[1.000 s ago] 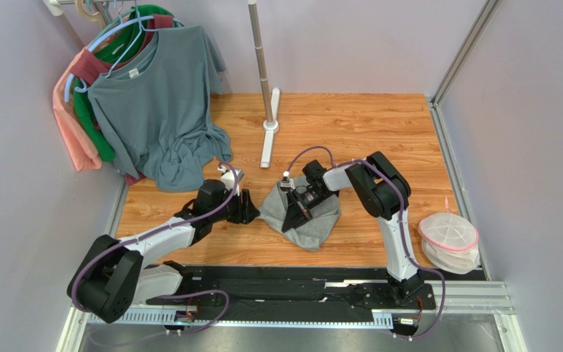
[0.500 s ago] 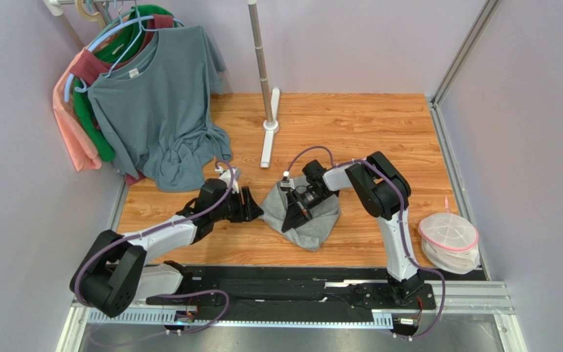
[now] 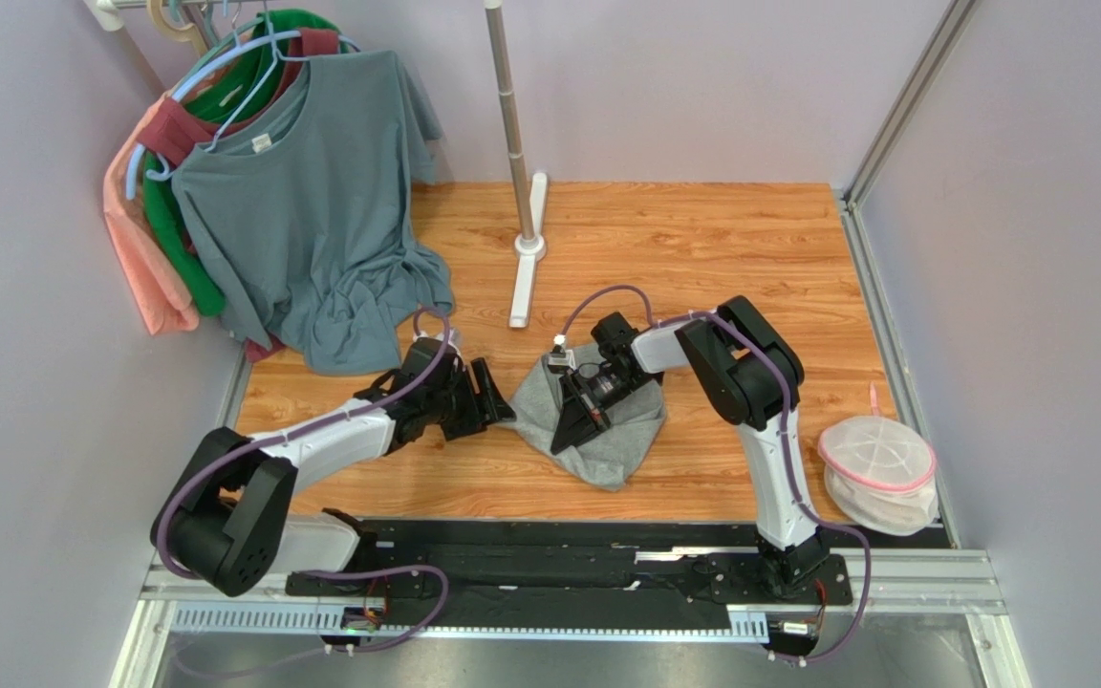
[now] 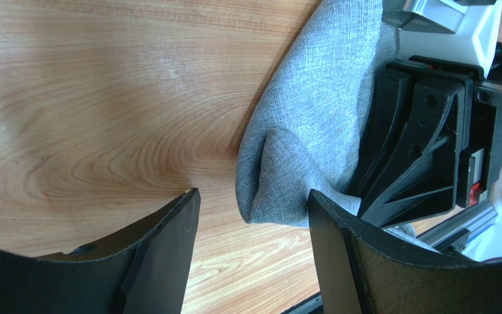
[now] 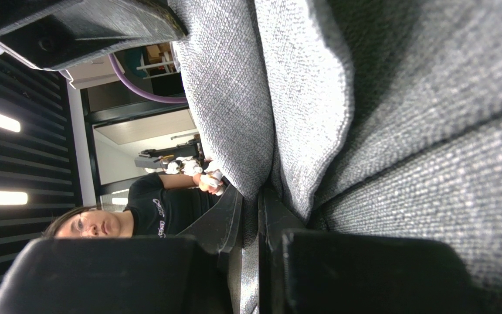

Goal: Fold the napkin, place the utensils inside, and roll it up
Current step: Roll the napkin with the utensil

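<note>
The grey napkin (image 3: 621,430) lies bunched on the wooden table, its left part lifted. My right gripper (image 3: 571,420) is shut on a fold of it; in the right wrist view the jaws (image 5: 253,196) pinch the napkin (image 5: 397,98) between them. My left gripper (image 3: 495,397) is open, low over the table at the cloth's left edge. In the left wrist view a folded corner of the napkin (image 4: 299,150) lies just ahead of the open gripper (image 4: 252,192), its edge overlapped by the right finger's tip, with the right gripper (image 4: 424,144) behind it. The utensils are out of view.
A blue-grey T-shirt (image 3: 312,201) and other clothes hang on a rack at the back left. The rack's pole and foot (image 3: 525,251) stand behind the napkin. A pink-rimmed mesh basket (image 3: 880,466) sits at the right, and the arms' rail (image 3: 585,566) runs along the near edge.
My left gripper has edged right to the napkin's left edge, turned at the wrist, and its jaws have spread wider. The right gripper and the napkin have stayed put.
</note>
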`<control>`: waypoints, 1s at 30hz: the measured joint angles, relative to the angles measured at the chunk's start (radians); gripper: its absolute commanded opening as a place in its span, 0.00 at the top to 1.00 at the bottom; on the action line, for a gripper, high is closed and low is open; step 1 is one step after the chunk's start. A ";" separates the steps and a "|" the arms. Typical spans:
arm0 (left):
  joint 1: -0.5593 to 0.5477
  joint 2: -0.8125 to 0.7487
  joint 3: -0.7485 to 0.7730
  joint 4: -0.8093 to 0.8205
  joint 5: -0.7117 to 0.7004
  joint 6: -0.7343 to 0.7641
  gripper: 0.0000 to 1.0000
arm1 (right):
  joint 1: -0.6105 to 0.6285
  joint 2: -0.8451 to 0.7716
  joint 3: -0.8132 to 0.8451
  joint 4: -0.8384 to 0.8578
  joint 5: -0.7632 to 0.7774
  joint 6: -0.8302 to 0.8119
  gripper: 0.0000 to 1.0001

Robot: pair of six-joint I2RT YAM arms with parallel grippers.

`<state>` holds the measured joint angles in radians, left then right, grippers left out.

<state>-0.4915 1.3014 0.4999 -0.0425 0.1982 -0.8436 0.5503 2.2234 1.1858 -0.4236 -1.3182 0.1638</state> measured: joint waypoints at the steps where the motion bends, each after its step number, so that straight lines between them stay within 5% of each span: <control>1: 0.000 0.000 0.006 -0.008 -0.005 -0.006 0.30 | 0.000 0.000 0.000 0.000 0.000 0.000 1.00; 16: 0.000 0.119 0.103 -0.043 0.019 -0.060 0.34 | 0.000 -0.002 0.005 -0.006 0.023 0.000 1.00; 30: 0.000 0.229 0.212 -0.151 0.038 -0.063 0.81 | 0.002 -0.013 0.013 -0.021 0.072 -0.004 1.00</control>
<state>-0.4915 1.5307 0.7116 -0.1940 0.2363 -0.9066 0.5522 2.2108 1.1992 -0.4446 -1.2461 0.1596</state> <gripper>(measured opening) 0.273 0.083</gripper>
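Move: The napkin's free left corner, the loose tip of the roll, lies just beyond the left hand's open fingers, about 2 cm ahead, 2 cm right and 2 cm lower. From that hand the right gripper is 10 cm right and 2 cm back, the napkin's middle 14 cm right and 1 cm ahead, and the rack foot some 22 cm ahead and 5 cm right. The corner lies about 8 cm left of and 3 cm ahead of the right hand. The napkin's loose corner is taken by the left hand, which eases forward and right, sinking about 1 cm, some 2.5 cm in all. It tips about 10 degrees steeper, and once nearly there its fingers close from wide to pinch the folded tip from both sides. The right gripper stays put with its hold on the roll, tilting very slightly. ##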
